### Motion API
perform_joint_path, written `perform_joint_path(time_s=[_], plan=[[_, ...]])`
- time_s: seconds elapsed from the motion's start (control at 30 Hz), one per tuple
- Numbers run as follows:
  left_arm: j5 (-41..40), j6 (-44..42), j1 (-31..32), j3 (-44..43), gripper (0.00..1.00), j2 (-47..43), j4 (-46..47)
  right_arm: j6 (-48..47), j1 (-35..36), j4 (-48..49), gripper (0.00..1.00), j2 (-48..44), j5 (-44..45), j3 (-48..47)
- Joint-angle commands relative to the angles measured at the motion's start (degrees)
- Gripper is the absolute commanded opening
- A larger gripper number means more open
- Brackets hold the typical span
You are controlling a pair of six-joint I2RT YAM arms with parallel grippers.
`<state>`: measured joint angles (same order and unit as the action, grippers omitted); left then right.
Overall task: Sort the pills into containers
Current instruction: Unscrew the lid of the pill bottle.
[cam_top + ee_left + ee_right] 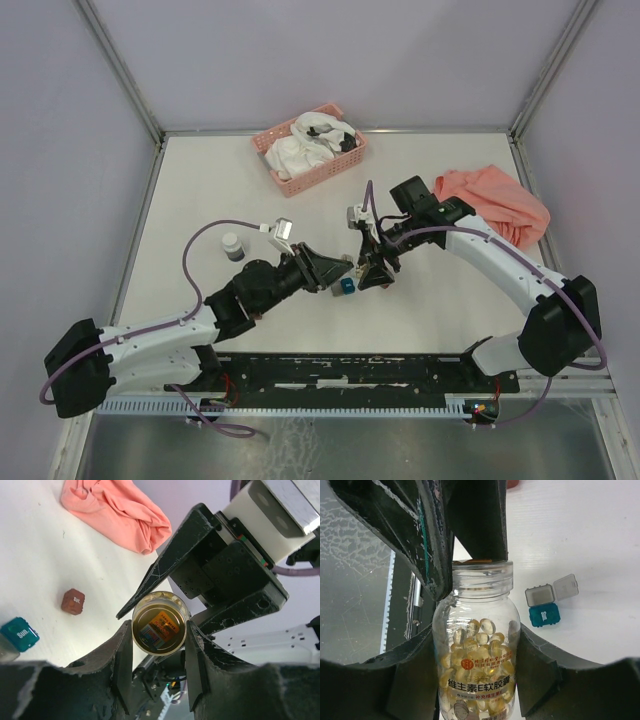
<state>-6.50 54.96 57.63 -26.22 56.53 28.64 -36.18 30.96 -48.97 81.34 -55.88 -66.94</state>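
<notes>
My right gripper (476,647) is shut on a clear bottle (482,582) of yellowish pills (479,652), holding it by the body; its neck has a clear lid on it. My left gripper (159,630) is shut on the bottle's rim (160,622), a finger on each side, and I look at the orange label on its closed top. Both grippers meet mid-table, the left one (340,268) facing the right one (372,268). On the table beside them are three containers: a teal box (544,615) marked "Sun.", a grey box (540,595) with its lid flipped open, and a dark red box (73,601) marked "Sat.".
A pink slatted basket (308,148) holding white items stands at the back. A salmon cloth (495,200) lies bunched at the right. A small white-topped, dark-bottomed item (232,246) stands left of the arms. The teal box (347,286) sits just below the grippers.
</notes>
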Motion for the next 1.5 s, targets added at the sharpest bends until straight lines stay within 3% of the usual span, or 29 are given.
perform_joint_path(time_s=[0.0,0.07,0.23,0.43,0.63,0.83,0.97,1.07,1.13,1.2,1.33,1.47], plan=[[-1.4,11.5,0.1,-3.7,0.04,0.9,-0.2,0.5,-0.6,1.6,0.02,-0.4,0.9,-0.2],[-1.3,10.9,0.1,-3.9,0.06,1.1,-0.4,0.5,-0.6,1.6,0.02,-0.4,0.9,-0.2],[-1.4,4.7,0.1,-2.7,0.22,1.0,-0.2,0.4,-0.6,1.4,0.02,-0.9,0.6,-0.2],[-0.8,3.3,0.0,-1.4,0.61,0.9,0.6,-0.2,-0.6,0.9,0.02,-1.1,-0.2,-0.3],[-0.2,-0.7,0.0,-0.4,0.82,-1.6,-1.0,-0.9,-0.6,0.3,0.02,-1.7,-1.1,-0.4],[5.2,-12.9,0.0,5.2,0.83,-8.1,-1.4,-2.8,-0.8,-1.1,0.02,-2.4,-2.3,-0.7],[16.1,-33.3,0.0,11.0,0.84,-15.0,7.5,-5.9,-0.8,-3.4,0.02,-3.1,-4.1,-0.9],[17.5,-49.0,0.1,15.2,0.99,-18.3,16.0,-9.3,-0.7,-5.4,0.02,-3.5,-5.7,-1.1],[15.7,-55.1,-0.3,15.8,0.99,-17.9,19.5,-11.2,-0.7,-6.6,0.02,-4.1,-6.0,-1.0],[20.5,-57.5,-2.7,12.7,0.99,-14.7,19.8,-12.3,-0.7,-7.0,0.02,-4.6,-5.9,-0.7],[41.8,-50.2,-11.9,6.5,1.0,-3.8,27.2,-13.4,-0.7,-7.6,0.02,-5.0,-6.3,-0.5],[46.6,-49.2,-12.8,2.3,0.99,3.8,30.0,-14.3,-0.7,-8.4,0.02,-5.0,-6.3,-0.8]])
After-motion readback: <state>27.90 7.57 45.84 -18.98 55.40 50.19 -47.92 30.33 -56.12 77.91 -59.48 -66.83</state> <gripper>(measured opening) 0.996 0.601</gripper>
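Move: The pill bottle's lid is already between the left fingers, at the hand point; the bottle body, gripped by the right hand, sits about 5 cm to the left hand's right, 1 cm farther out and 2 cm lower. On the table some 20 cm below, the teal pill box lies about 4 cm ahead and straight in line sideways, the red pill box 4 cm ahead and 9 cm right. From the right hand the lid is roughly 5 cm left, 1 cm back and 2 cm up. Give the lid only a last few degrees with the left fingers, pause, then open them wide to let go. Draw the left gripper back about 5 cm, leftward and slightly down, rolling it some 55 degrees back against the twist, then swing it forward, up and a little right. Keep the right grip on the bottle, easing it back about 2 cm and slightly up. ##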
